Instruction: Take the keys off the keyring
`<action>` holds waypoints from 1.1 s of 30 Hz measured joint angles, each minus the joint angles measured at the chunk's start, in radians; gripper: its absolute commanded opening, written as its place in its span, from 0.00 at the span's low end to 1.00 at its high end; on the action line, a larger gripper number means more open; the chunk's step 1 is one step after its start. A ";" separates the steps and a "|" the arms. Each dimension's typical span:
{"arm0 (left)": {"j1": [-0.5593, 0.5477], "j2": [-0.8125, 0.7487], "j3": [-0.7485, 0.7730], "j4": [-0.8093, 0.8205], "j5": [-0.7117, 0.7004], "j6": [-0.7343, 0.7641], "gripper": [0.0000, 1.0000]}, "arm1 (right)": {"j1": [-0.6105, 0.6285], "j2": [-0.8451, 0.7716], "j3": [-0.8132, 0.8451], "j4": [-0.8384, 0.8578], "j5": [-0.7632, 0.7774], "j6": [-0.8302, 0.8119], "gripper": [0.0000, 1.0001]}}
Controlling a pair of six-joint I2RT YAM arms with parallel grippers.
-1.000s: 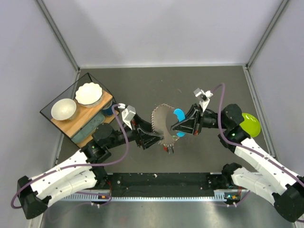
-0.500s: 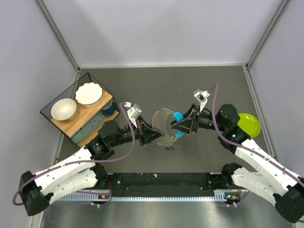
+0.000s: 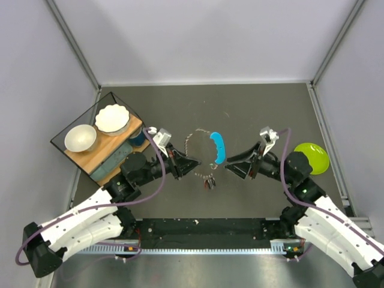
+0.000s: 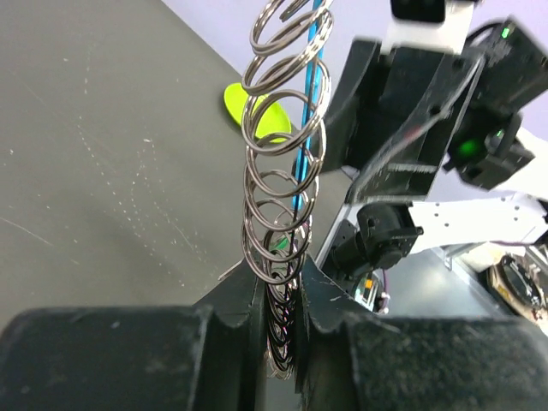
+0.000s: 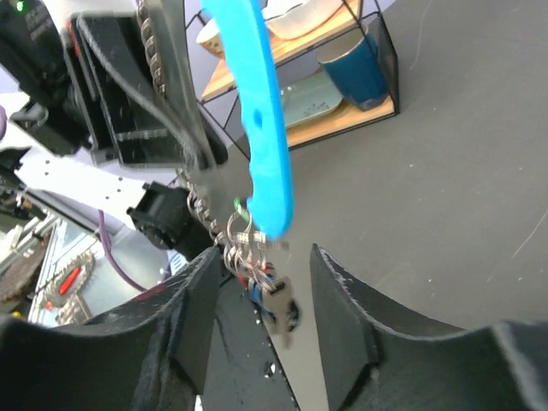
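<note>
A chain of silver split rings, the keyring (image 3: 192, 141), arcs up from my left gripper (image 3: 192, 166) to a curved blue plastic handle (image 3: 218, 147). The keys (image 3: 209, 182) dangle in a small bunch below it, over the table. In the left wrist view the stacked rings (image 4: 278, 171) run down between the jaws of the left gripper (image 4: 281, 287), which is shut on them. My right gripper (image 3: 230, 168) stands open just right of the handle, touching nothing. In its wrist view the keys (image 5: 278, 308) and the blue handle (image 5: 265, 128) hang in front of the open right gripper (image 5: 265, 253).
A black wire shelf (image 3: 99, 141) at the left holds two white bowls (image 3: 80, 137) and a dark blue cup (image 3: 137, 137). A lime-green plate (image 3: 312, 157) lies at the right, behind the right arm.
My right gripper has opened, let go of the blue handle and drawn back to the right. The left gripper has closed on the rings, which now hang from it alone.
</note>
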 measured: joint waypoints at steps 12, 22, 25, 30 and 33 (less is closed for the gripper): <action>0.089 -0.043 -0.006 0.106 0.059 -0.173 0.00 | 0.005 -0.078 -0.218 0.331 0.005 0.023 0.30; 0.090 -0.042 -0.011 0.175 0.105 -0.252 0.00 | 0.075 0.093 -0.207 0.492 0.073 0.026 0.29; 0.090 -0.039 -0.014 0.178 0.097 -0.248 0.00 | 0.091 0.128 -0.175 0.476 0.077 0.024 0.28; 0.089 -0.034 -0.013 0.145 0.059 -0.195 0.00 | 0.190 0.042 -0.140 0.419 0.152 -0.035 0.28; 0.086 -0.034 -0.014 0.131 0.054 -0.166 0.00 | 0.206 -0.019 -0.143 0.398 0.198 -0.060 0.27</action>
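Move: The keys hang about 7 cm to the left of my half-open right hand, roughly 10 cm lower and about 1 cm nearer my base. The blue strip stands some 4 cm ahead of that hand, 4 cm to its left and around 5 cm higher. My left hand already pinches the metal coil; from it the keys hang about 5 cm to the right and 10 cm lower, about 1 cm back. I keep the coil pinched in my left hand, lift it about 5 cm with its fingertips tilting up, then let it sink 1–2 cm. My right hand dips slightly down and back, narrows its fingers without shutting them, works about 3 cm left beside the hanging bunch, then rises some 4 cm while drawing back, its fingertips tipped up about 15 degrees. ##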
